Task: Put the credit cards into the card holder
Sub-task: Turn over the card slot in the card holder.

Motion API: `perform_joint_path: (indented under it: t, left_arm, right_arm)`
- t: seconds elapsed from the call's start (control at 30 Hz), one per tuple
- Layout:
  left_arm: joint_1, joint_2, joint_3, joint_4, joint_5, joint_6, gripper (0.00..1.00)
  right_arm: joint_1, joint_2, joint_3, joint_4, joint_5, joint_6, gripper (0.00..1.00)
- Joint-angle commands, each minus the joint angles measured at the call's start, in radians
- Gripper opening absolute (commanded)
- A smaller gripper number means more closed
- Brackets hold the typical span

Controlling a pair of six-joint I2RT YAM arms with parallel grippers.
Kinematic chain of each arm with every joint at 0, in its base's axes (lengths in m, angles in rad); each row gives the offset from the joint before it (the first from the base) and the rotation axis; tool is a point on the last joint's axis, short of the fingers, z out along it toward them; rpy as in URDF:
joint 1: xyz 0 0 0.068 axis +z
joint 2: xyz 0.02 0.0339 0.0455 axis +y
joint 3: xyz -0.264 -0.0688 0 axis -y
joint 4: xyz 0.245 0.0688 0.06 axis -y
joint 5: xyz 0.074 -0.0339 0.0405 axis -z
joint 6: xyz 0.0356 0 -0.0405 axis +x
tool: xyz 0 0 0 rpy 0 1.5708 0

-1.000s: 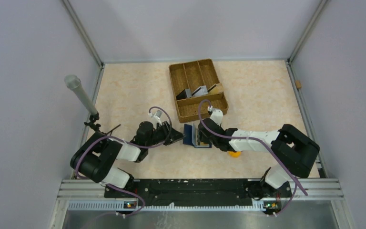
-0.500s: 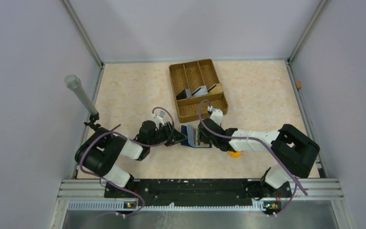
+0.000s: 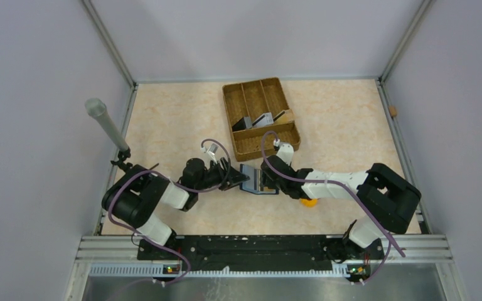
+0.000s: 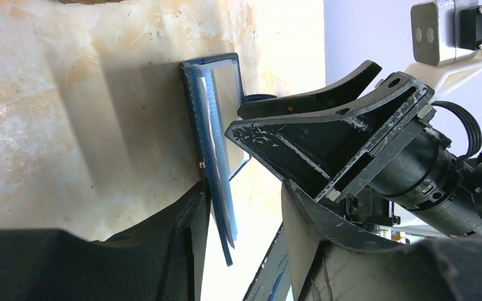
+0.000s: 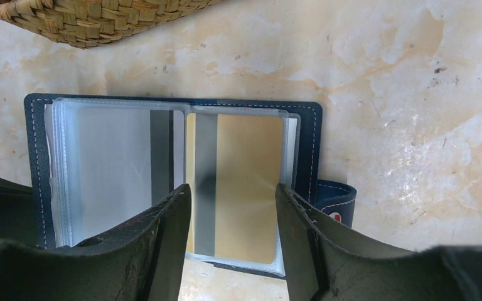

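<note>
The dark blue card holder (image 3: 251, 178) lies open on the table between my two grippers. In the right wrist view its clear sleeves hold a silver card (image 5: 113, 169) on the left and a gold card (image 5: 241, 182) on the right, and its snap tab (image 5: 336, 202) sticks out on the right. My right gripper (image 5: 233, 204) stands open over the gold card's sleeve. My left gripper (image 4: 245, 210) is open too. The card holder's edge (image 4: 216, 150) stands between its fingers, against the left one. More credit cards (image 3: 263, 119) lean in the woven tray.
The brown woven tray (image 3: 245, 94) stands just beyond the card holder. A grey cylinder on a stand (image 3: 105, 123) rises at the left edge. An orange piece (image 3: 309, 202) lies under my right arm. Metal rails border the table.
My left gripper has stayed beside the card holder and its jaws have widened. The holder's left side now shows lighter from above. The right arm has stayed still.
</note>
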Motion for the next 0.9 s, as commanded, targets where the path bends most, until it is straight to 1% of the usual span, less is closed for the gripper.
perform_joint_path:
  t: [0.0, 0.17, 0.3, 0.5, 0.67, 0.7, 0.77, 0.83, 0.87]
  left_arm:
    - [-0.003, 0.017, 0.003, 0.106, 0.023, -0.012, 0.46]
    - [-0.003, 0.027, -0.002, 0.119, 0.022, -0.017, 0.3]
    - [-0.004, 0.049, 0.007, 0.112, 0.029, -0.015, 0.25]
    - [-0.008, 0.08, 0.023, 0.113, 0.039, -0.014, 0.24]
    - [-0.01, 0.081, 0.013, 0.152, 0.043, -0.019, 0.15]
    - [-0.01, 0.081, 0.009, 0.167, 0.046, -0.022, 0.11]
    - [-0.01, 0.077, 0.006, 0.187, 0.055, -0.024, 0.0]
    - [-0.009, 0.062, 0.002, 0.167, 0.046, -0.012, 0.0]
    - [-0.008, 0.048, 0.006, 0.124, 0.039, -0.002, 0.0]
  right_arm:
    - [-0.004, 0.048, -0.038, -0.09, -0.065, 0.012, 0.52]
    - [-0.002, 0.048, -0.039, -0.092, -0.065, 0.012, 0.52]
    - [-0.003, 0.046, -0.04, -0.093, -0.064, 0.012, 0.52]
    - [-0.003, 0.043, -0.041, -0.095, -0.065, 0.012, 0.52]
    - [-0.003, 0.046, -0.044, -0.092, -0.065, 0.014, 0.52]
    - [-0.003, 0.047, -0.045, -0.092, -0.065, 0.014, 0.52]
    - [-0.003, 0.045, -0.044, -0.095, -0.062, 0.014, 0.52]
    - [-0.003, 0.035, -0.041, -0.105, -0.059, 0.009, 0.53]
    - [-0.003, 0.025, -0.037, -0.113, -0.058, 0.004, 0.55]
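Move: Right between the left hand's half-open fingertips stands the raised left flap of the card holder, its middle about 1 cm ahead, 1 cm to the right and 2 cm lower. The holder's right half, with the yellow card, lies level with the hand, some 8 cm to its right and 5 cm down; the basket's middle is about 20 cm ahead and 5 cm right. For the right hand the flap is roughly 8 cm to the left, 1 cm ahead and 2 cm higher. Closing from half open to almost shut, the left fingers pinch the edge of the raised flap, cover and clear pockets together, while the hand dips a bit over 1 cm, comes back up about half of that, and edges some 0.5 cm to the right. The right hand stays put, its parted fingertips still resting on the holder's right half. ##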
